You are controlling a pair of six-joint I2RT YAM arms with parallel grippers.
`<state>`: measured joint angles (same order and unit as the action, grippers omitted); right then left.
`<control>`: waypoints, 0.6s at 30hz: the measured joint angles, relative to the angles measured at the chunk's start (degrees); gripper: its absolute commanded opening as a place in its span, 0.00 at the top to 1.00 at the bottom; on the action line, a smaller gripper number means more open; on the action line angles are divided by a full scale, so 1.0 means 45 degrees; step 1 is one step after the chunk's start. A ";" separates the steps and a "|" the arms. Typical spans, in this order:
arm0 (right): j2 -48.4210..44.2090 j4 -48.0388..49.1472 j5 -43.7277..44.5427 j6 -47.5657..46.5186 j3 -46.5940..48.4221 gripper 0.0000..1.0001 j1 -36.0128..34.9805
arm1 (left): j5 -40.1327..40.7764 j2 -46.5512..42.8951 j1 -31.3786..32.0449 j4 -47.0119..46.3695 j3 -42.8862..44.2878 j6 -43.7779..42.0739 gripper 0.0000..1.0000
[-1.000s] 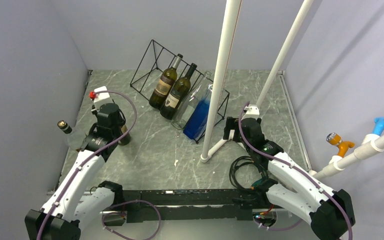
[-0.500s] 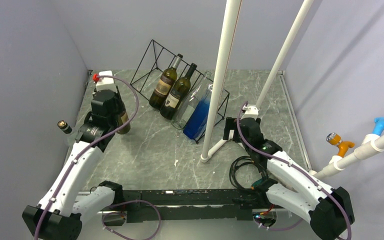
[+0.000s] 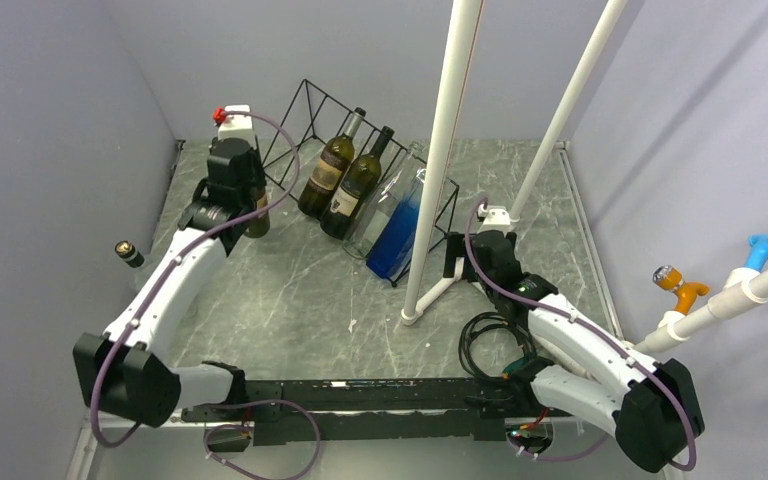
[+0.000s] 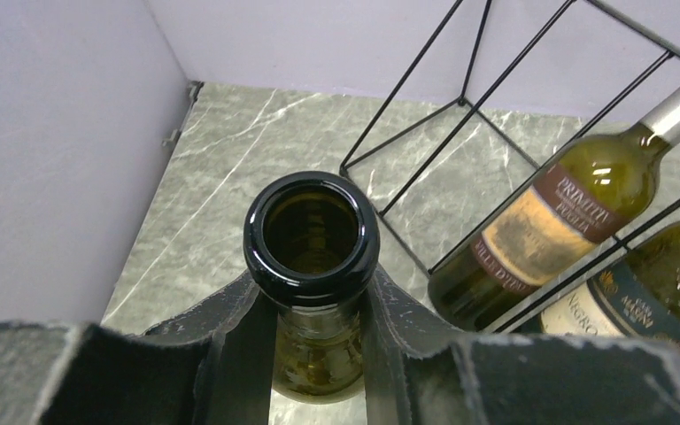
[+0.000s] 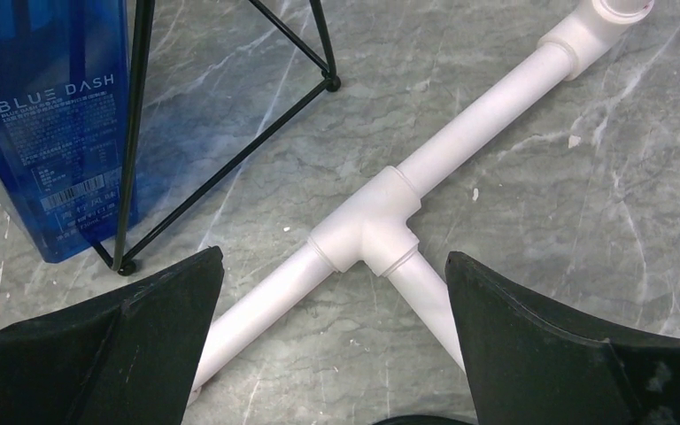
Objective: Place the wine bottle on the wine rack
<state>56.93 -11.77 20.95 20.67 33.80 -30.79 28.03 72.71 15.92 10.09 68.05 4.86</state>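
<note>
My left gripper [image 3: 250, 208] is shut on the neck of a dark green wine bottle [image 3: 257, 224] and holds it upright just left of the black wire wine rack [image 3: 300, 118]. In the left wrist view the bottle's open mouth [image 4: 312, 232] stands between my fingers [image 4: 230, 329], with the rack's wires [image 4: 466, 103] to the right. Two green bottles [image 3: 330, 168] [image 3: 358, 185], a clear one [image 3: 385, 205] and a blue one [image 3: 398, 235] lie on the rack. My right gripper [image 3: 458, 262] is open and empty, over a white pipe tee [image 5: 370, 232].
Two white poles [image 3: 442, 150] [image 3: 572, 95] rise from the table right of the rack. Another bottle [image 3: 128, 252] stands by the left wall. A black cable coil [image 3: 482, 342] lies near the right arm. The blue bottle [image 5: 44, 133] and a rack foot [image 5: 124, 266] show in the right wrist view.
My left arm has carried the bottle away from the near left side, back and rightward to the rack's left end. The right arm has barely moved.
</note>
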 measured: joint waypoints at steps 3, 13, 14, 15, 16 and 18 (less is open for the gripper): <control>0.0185 0.0117 0.0005 -0.0112 0.0063 0.00 0.0000 | -0.0068 0.0947 0.0000 -0.0374 0.0733 -0.0073 1.00; 0.0597 0.0253 0.0044 -0.0505 0.0267 0.00 0.0073 | -0.0549 0.4104 -0.0010 -0.1355 0.3560 -0.0272 1.00; 0.0597 0.0253 0.0049 -0.0510 0.0267 0.00 0.0078 | -0.0593 0.4420 -0.0015 -0.1375 0.3827 -0.0282 1.00; 0.0593 0.0248 0.0049 -0.0510 0.0267 0.00 0.0083 | -0.0622 0.4794 -0.0015 -0.1438 0.4148 -0.0291 1.00; 0.0588 0.0253 0.0053 -0.0510 0.0267 0.00 0.0083 | -0.0641 0.4988 -0.0019 -0.1481 0.4284 -0.0296 1.00; 0.0583 0.0253 0.0078 -0.0515 0.0267 0.00 0.0097 | -0.0719 0.5595 -0.0024 -0.1520 0.4707 -0.0301 1.00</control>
<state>59.55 -10.63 21.30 18.35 35.00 -30.35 24.80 97.89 15.81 3.25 89.23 3.51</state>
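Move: The left hand already holds a green wine bottle upright by the neck, clear of the table. The rack's empty end slot has its middle about 23 cm ahead, 11 cm to the right and 20 cm below this hand. The near-left rack corner is roughly 21 cm straight ahead; the nearest racked bottle lies about 16 cm ahead and 18 cm right. From the right hand, the slot is some 35 cm ahead and 35 cm left. Bring the left gripper briskly forward about 12 cm, drifting some 4 cm to the right, to carry the bottle towards the empty end slot beside the nearest racked bottle. Let the path rise a centimetre or so, then dip back by the end. Keep the wrist's attitude almost unchanged and the fingers closed around the neck. ##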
